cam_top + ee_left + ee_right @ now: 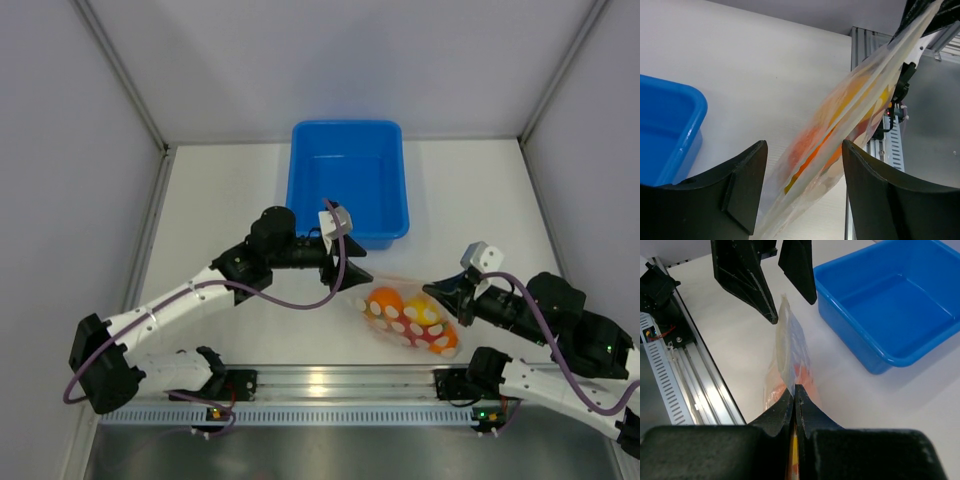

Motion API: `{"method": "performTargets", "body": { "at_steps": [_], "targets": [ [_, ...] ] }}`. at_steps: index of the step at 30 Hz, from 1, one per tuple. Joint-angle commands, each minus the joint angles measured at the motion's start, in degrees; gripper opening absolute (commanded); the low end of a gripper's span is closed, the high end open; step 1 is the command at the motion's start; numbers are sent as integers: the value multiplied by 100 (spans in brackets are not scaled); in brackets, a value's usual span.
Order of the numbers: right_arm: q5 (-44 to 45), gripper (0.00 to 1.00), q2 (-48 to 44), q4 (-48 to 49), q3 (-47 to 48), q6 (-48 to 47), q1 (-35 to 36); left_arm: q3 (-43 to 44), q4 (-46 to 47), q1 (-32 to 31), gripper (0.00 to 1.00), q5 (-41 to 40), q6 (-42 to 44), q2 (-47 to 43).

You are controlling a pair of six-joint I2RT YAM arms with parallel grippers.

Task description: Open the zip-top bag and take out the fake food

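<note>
The zip-top bag (405, 317), clear with white dots, hangs just above the table between the two arms. Orange, yellow and red fake food (385, 303) shows through it. My right gripper (437, 292) is shut on the bag's right top edge (789, 371). My left gripper (357, 276) is open at the bag's left end, its jaws standing on either side of the bag's top strip (840, 135) without pinching it. In the left wrist view the strip runs slanting between the jaws, and orange fake food (815, 150) glows through the plastic.
A blue tub (347, 180) stands empty behind the bag, close to the left gripper. The metal rail (330, 382) with the arm bases runs along the near edge. White walls close in the table on three sides.
</note>
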Motion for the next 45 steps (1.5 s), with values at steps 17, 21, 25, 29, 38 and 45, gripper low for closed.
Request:
{"method": "performTargets", "body": {
  "at_steps": [17,21,25,29,38,45],
  "targets": [
    [-408,0,114,335,-50,-57,-38,392,578,-7,61,244,237,20],
    [-399,0,79,344,-33,-31,-38,322,578,-7,59,323,245,28],
    [-329,0,70,370,-41,13,-38,234,578,-7,58,569,210,55],
    [-267,0,88,379,-41,40,-38,190,569,-7,57,683,193,81],
    [-407,0,9,467,-59,40,-38,155,578,-7,53,552,246,371],
    [-259,0,35,555,-103,74,-38,243,578,-7,38,963,193,626]
  ]
}}
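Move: The bag's loose zip end lies just under the left fingers, about 3 cm below them, 1 cm back and 1 cm to the right. The right fingertips, already pinching the other end, are some 11 cm right and 6 cm back; the orange food hangs about 5 cm back, 4 cm right and 8 cm below. The blue bin's middle is roughly 23 cm forward, 4 cm left and well below. From the right hand the loose end is about 5 cm forward, 10 cm left and slightly lower. Upward first, about 2 cm, easing slightly back, the left hand then sinks some 3 cm and slides 1 cm or so to the right onto the loose end, its fingers narrowing by about a third around the bag's near lip without shutting. The right hand keeps its pinch, shifting about 1 cm left, back and down before staying put. ##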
